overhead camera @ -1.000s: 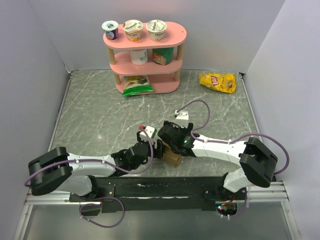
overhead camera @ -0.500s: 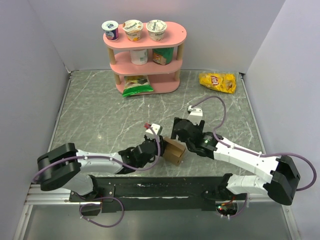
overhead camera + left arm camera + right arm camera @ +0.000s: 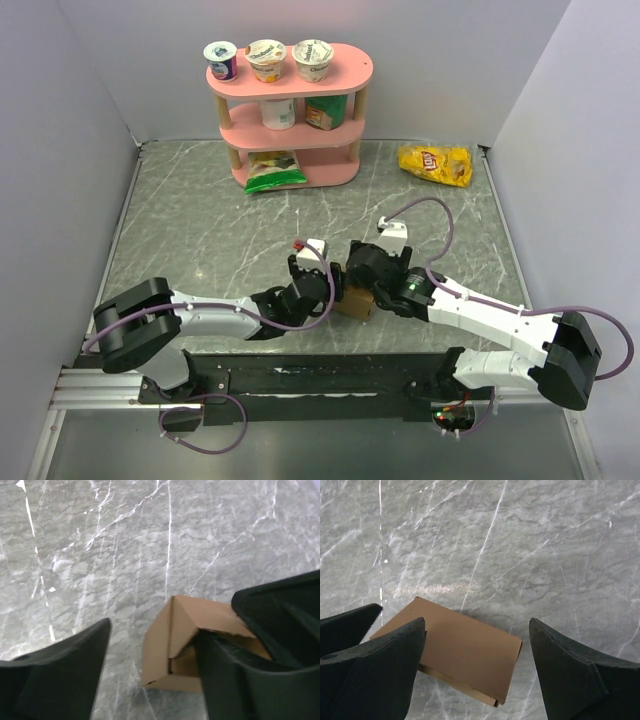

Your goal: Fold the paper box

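Note:
The paper box [image 3: 358, 302] is a small brown cardboard box on the marble table, near the front middle. In the left wrist view the box [image 3: 170, 645] has a raised top flap and an open side. My left gripper [image 3: 326, 287] is open at the box's left; its right finger [image 3: 250, 675] reaches under that flap and its left finger [image 3: 55, 675] stays off the box. My right gripper [image 3: 364, 272] is open and hovers over the box [image 3: 465, 650], with its fingers [image 3: 570, 670] spread less wide than the box.
A pink three-tier shelf [image 3: 290, 110] with yogurt cups and a green bag [image 3: 275, 172] stands at the back. A yellow chip bag [image 3: 436, 164] lies at the back right. A black rail [image 3: 320, 378] runs along the near edge. White walls close in both sides.
Both arms have moved a little to the right, the left one also farther from the near edge. The box has slid slightly right and away with them. The right elbow has moved out to the side.

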{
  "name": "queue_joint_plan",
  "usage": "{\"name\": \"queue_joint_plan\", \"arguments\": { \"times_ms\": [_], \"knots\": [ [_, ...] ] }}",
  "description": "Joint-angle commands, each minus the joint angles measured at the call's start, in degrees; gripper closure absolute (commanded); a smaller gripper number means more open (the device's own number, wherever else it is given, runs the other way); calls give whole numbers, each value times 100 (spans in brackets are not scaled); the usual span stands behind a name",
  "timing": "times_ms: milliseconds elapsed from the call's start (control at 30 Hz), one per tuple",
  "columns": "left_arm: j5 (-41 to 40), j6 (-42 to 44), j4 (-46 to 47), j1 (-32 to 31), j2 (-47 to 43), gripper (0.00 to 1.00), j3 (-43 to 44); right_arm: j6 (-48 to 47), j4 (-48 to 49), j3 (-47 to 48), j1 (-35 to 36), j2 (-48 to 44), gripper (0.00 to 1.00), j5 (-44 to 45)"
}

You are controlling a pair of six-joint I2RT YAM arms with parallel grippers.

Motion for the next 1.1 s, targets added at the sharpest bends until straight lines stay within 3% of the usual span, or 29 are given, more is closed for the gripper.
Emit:
{"name": "queue_joint_plan", "arguments": {
  "times_ms": [0, 600, 1067],
  "knots": [
    [552, 378, -1032, -25, 52, 21, -349, 289, -144, -82, 48, -24, 9, 320],
    [1729, 915, -759, -25, -1556, 2, -1185, 245, -118, -90, 48, -147, 9, 312],
    [2301, 862, -961, -8, -2417, 4, -1474, 183, -83, -126, 39, -261, 9, 251]
  ]
}}
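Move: The box lies to the left hand's right, its middle about 7 cm right, 4 cm back and 3 cm below. Its left end stands open around the left gripper's right finger. The near table edge runs about 15 cm behind the left hand and 6 cm lower. From the right hand, which hovers over the box, its middle is roughly 4 cm left, 4 cm back and 6 cm below. The box is drawn back towards the near table edge by the left gripper, whose right finger stays hooked in the open left end behind the side flap. The hand travels about 7 cm back and some 3 cm left at level height, turning about 20 degrees clockwise as its fingers spread wider. The right hand hangs open, almost still. ##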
